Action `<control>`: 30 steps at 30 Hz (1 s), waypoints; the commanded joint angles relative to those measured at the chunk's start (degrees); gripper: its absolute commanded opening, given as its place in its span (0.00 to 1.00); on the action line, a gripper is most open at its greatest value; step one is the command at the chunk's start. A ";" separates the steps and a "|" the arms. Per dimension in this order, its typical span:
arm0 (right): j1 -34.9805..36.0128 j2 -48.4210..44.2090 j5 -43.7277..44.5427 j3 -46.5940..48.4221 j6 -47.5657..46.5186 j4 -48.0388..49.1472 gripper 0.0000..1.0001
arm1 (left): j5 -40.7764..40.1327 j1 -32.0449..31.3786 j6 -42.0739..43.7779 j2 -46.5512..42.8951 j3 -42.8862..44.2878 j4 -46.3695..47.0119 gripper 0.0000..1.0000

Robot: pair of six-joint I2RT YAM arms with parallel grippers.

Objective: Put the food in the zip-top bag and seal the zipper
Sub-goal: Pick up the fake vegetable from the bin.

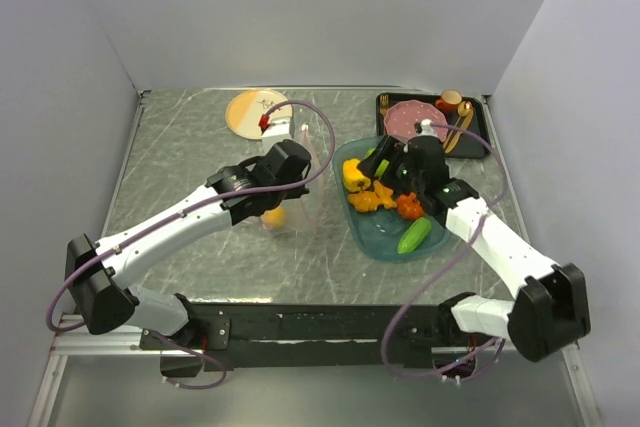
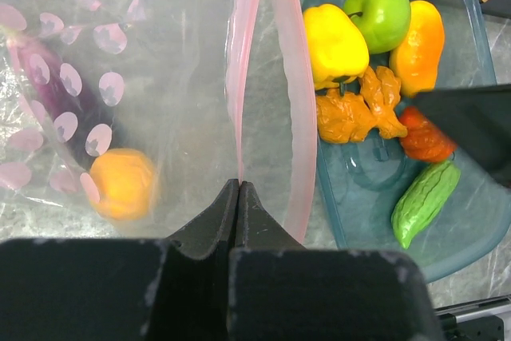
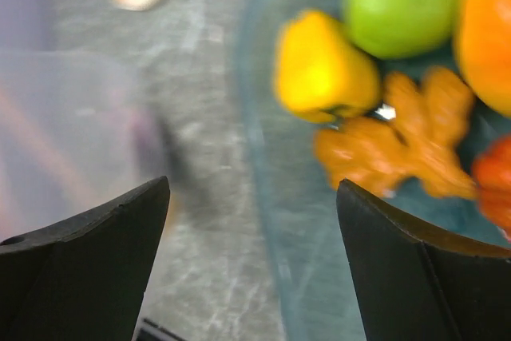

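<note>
My left gripper (image 2: 239, 185) is shut on the pink zipper (image 2: 247, 53) of the clear zip-top bag (image 2: 160, 77), holding its mouth up. Inside the bag lie a purple eggplant (image 2: 48, 77) and an orange piece (image 2: 121, 184). The rest of the food sits in the teal tray (image 2: 471, 221): yellow pepper (image 2: 334, 44), green apple (image 2: 383, 9), orange pepper (image 2: 421, 41), orange pieces (image 2: 355, 113), tomato (image 2: 423, 137) and cucumber (image 2: 425, 201). My right gripper (image 3: 251, 185) hangs wide open over the tray's left rim, holding nothing, with the yellow pepper (image 3: 323, 65) just ahead of it.
A black tray with a pink plate (image 1: 410, 117) and brown items stands at the back right. A beige round plate (image 1: 255, 110) lies at the back centre. Grey walls close in the table on the left, right and back.
</note>
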 commanded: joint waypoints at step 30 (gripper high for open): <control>-2.71 16.73 3.48 -10.68 11.53 15.42 0.14 | 0.06 0.35 1.59 -4.40 -1.13 3.33 0.01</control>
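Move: The lumpy orange vegetable in the bin lies almost straight below the open right hand, about 15 cm down and only 2 cm ahead, 1 cm to the right. From this hand, the yellow pepper sits 7 cm ahead and 3 cm left; the green apple 10 cm ahead, 2 cm right; the mango 8 cm ahead, 8 cm right; the red tomato 10 cm right, 1 cm back. From the left hand the orange vegetable is some 7 cm ahead, 15 cm right and 20 cm down. Onto the lumpy orange vegetable, at its near end, the right hand drops about 14 cm, swinging back some 3 cm at first and then forward again, while it tips down about 20 degrees and turns a little clockwise. Near the bottom its wide-open fingers close to about a third, one on each side of the lump, and pinch it. The left hand keeps the bag's rim pinched and rises slightly. ##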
